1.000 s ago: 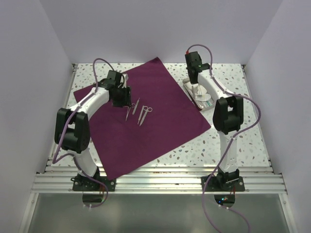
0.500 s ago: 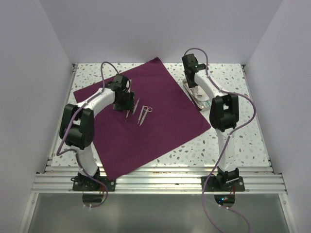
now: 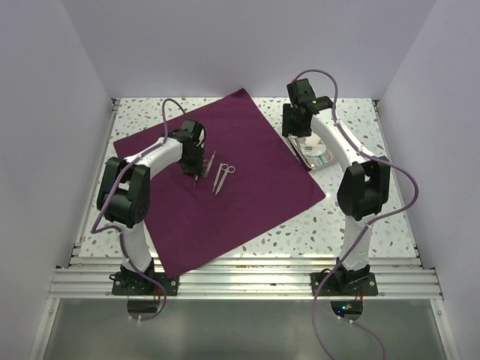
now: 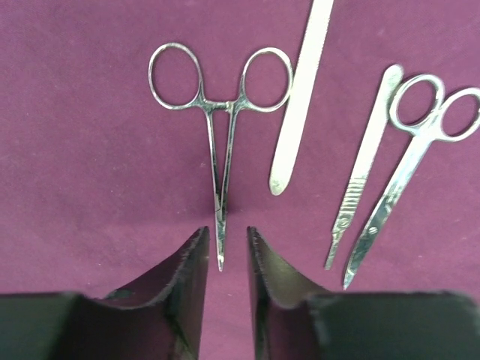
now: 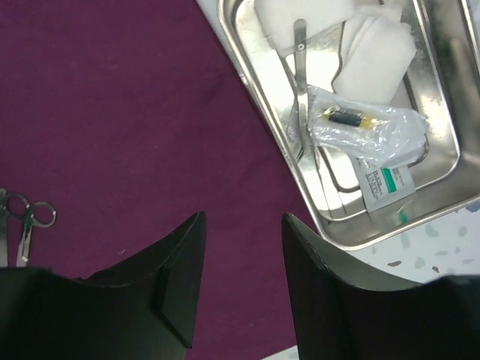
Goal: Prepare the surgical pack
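The surgical pack is a deep purple drape (image 3: 232, 199) spread flat as a large square sheet. On it lie a ring-handled forceps (image 4: 220, 112), a flat steel handle (image 4: 300, 97), a scalpel (image 4: 365, 169) and scissors (image 4: 412, 161). My left gripper (image 4: 225, 241) hovers low over the drape with its jaws narrowly apart. The forceps tip lies between the fingers (image 4: 196, 251) and touches neither. My right gripper (image 5: 241, 225) is open and holds nothing, above the drape's right edge beside the steel tray (image 5: 390, 231). From above, the left gripper (image 3: 195, 168) is at the instruments and the right gripper (image 3: 295, 129) is by the tray.
The steel tray (image 3: 324, 161) sits on the speckled table at the drape's right corner. It holds white gauze (image 5: 375, 45), tweezers (image 5: 301, 82), a clear bag with a small vial (image 5: 367, 124) and a printed packet (image 5: 386, 184). White walls enclose the table.
My right gripper opened and shifted from over the tray toward the drape's edge. My left gripper moved onto the forceps tip and its jaws narrowed.
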Controlling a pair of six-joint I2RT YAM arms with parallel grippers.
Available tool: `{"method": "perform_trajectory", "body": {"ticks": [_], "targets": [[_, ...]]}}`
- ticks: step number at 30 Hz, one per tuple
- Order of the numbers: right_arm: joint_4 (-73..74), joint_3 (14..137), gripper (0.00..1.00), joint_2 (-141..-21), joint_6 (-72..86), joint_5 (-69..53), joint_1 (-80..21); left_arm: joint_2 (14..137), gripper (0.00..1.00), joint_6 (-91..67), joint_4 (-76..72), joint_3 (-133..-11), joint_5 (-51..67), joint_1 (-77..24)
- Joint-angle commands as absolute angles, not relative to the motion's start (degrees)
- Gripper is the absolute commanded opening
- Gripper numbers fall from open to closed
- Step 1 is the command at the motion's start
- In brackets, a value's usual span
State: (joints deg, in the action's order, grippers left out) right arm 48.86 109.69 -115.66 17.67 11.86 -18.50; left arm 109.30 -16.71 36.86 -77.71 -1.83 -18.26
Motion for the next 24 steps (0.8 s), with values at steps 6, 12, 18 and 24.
{"method": "perform_trajectory", "body": {"ticks": [6, 12, 18, 24], "targets": [[46.76, 103.54, 0.49, -109.07, 20.30, 7.65, -18.54, 110.83, 0.26, -15.91, 34.81, -76.20, -4.31, -18.54], [46.76, 103.71, 0.49, -109.34, 20.74, 7.12, -19.07, 111.80, 0.25, -15.82, 33.75, -75.23, -4.66, -18.63], [47.02, 104.76, 0.49, -110.74, 21.00, 6.33, -20.65, 112.85, 0.20, -15.64, 33.05, -75.06, -4.31, -18.63], [47.46, 107.66, 0.49, -112.76, 21.97, 3.78, -24.16, 112.41, 0.00, -15.73, 33.92, -76.28, -2.37, -18.46]]}}
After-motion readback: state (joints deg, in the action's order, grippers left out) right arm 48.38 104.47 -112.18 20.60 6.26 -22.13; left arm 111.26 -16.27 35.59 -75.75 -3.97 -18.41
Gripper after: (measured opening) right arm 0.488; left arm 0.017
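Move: The hemostat lies just under the left hand, its middle about 3 cm ahead and 2 cm below. At that same height from the left hand lie a flat handle 7 cm ahead and 4 cm right, the scalpel 2 cm ahead and 7 cm right, and the scissors 1 cm ahead and 9 cm right. From the right hand the hemostat is roughly 32 cm left, 7 cm back and 14 cm below; the tray is 8 cm right, 4 cm ahead and 13 cm down. The hemostat's jaws, near the box joint, are pinched by the left fingers, which sink about 2 cm with a slight drift back and left, then stop at the cloth and shut. The right hand, empty and still half open, leaves the tray, first back some 3 cm, then about as far left towards the instruments. ##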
